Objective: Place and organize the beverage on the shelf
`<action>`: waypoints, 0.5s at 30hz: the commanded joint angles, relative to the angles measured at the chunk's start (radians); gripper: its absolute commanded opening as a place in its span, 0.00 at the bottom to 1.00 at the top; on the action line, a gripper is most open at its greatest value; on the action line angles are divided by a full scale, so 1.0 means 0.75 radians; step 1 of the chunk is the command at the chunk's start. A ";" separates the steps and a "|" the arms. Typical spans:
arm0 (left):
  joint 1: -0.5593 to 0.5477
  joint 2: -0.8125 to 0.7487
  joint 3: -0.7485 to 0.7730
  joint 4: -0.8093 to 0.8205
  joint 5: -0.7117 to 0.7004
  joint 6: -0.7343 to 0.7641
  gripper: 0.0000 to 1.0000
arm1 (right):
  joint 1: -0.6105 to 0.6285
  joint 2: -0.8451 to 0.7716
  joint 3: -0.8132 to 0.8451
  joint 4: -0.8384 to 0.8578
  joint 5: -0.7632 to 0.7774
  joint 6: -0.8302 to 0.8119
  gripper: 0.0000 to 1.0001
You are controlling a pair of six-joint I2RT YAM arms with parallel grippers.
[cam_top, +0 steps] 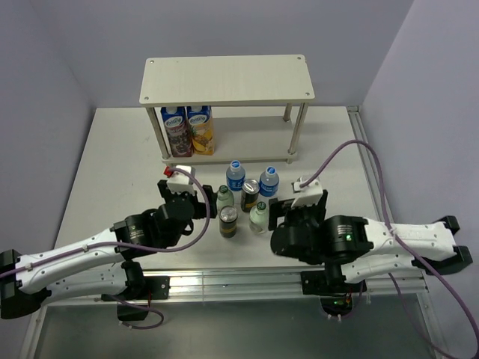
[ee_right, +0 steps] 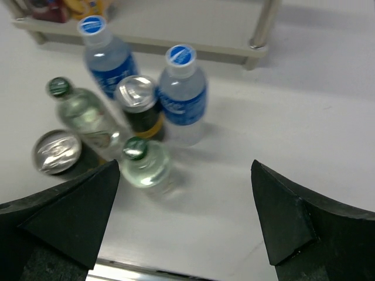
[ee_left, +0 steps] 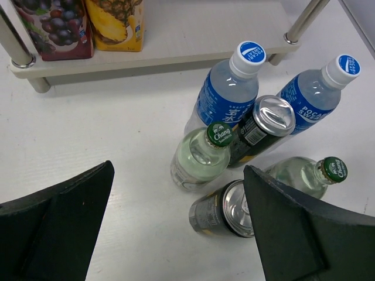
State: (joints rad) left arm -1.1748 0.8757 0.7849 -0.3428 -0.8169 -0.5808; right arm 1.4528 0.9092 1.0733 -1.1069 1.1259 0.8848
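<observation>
Six drinks stand clustered on the white table in front of the shelf (cam_top: pixel 227 78): two blue-capped water bottles (cam_top: pixel 236 176) (cam_top: pixel 269 182), two dark cans (cam_top: pixel 250 196) (cam_top: pixel 228 221) and two green-capped glass bottles (cam_top: pixel 224 198) (cam_top: pixel 259 216). My left gripper (cam_top: pixel 187 196) is open and empty just left of the cluster. In the left wrist view (ee_left: pixel 179 222) its right finger (ee_left: pixel 293 228) overlaps the near can (ee_left: pixel 225 208). My right gripper (cam_top: pixel 298 203) is open and empty just right of the cluster. In the right wrist view (ee_right: pixel 184 175) a glass bottle (ee_right: pixel 143 164) stands by its left finger.
Two juice cartons (cam_top: pixel 177 131) (cam_top: pixel 200 129) stand at the left of the shelf's lower board (cam_top: pixel 247 138). Silver legs (cam_top: pixel 297 131) hold up the boards. Purple walls close in the table. A metal rail (cam_top: pixel 224 280) runs along the near edge.
</observation>
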 commanded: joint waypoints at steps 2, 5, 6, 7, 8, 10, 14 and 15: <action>-0.004 0.023 -0.040 0.113 -0.022 0.032 0.99 | 0.233 0.119 0.042 -0.447 0.205 0.724 1.00; 0.000 0.017 -0.132 0.240 0.052 0.050 0.99 | 0.270 0.060 -0.046 -0.323 0.168 0.739 1.00; 0.004 0.019 -0.150 0.271 0.077 0.065 0.99 | 0.270 0.029 -0.085 -0.219 0.121 0.658 1.00; 0.008 0.039 -0.175 0.311 0.091 0.065 0.99 | 0.272 -0.038 -0.130 -0.007 0.102 0.501 1.00; 0.016 0.053 -0.181 0.320 0.099 0.063 0.99 | 0.270 -0.073 -0.225 0.088 0.078 0.449 1.00; 0.024 0.096 -0.181 0.332 0.118 0.054 0.99 | 0.270 -0.169 -0.318 0.325 0.017 0.324 1.00; 0.028 0.121 -0.157 0.336 0.128 0.058 0.99 | 0.162 -0.233 -0.518 0.636 -0.139 0.148 1.00; 0.026 0.119 -0.151 0.344 0.130 0.075 0.99 | 0.119 -0.233 -0.549 0.714 -0.196 0.097 1.00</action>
State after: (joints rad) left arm -1.1576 0.9730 0.6453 -0.1581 -0.7406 -0.5552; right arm 1.6123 0.7353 0.7238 -0.8673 1.0794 1.0935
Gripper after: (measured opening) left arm 0.994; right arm 0.998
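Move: The left Chang bottle stands about 4 cm ahead of the left hand, 7 to its right and 13 lower; the front can is some 3 cm back and 7 right of that hand, 17 below. The right Chang bottle lies roughly 4 cm ahead, 7 left and 16 below the right hand. From the right hand, the middle can is about 10 cm ahead and 10 left, the right water bottle 12 ahead and 4 left. Down towards the right Chang bottle comes the open right hand, first drawing back and left, then sinking mostly straight, about 7 cm lower and 3.5 cm back in all, rolling some 15 degrees left side up. The open left hand sinks about 5.5 cm beside the left Chang bottle and front can, easing 2 cm right towards them; neither hand grips anything. ##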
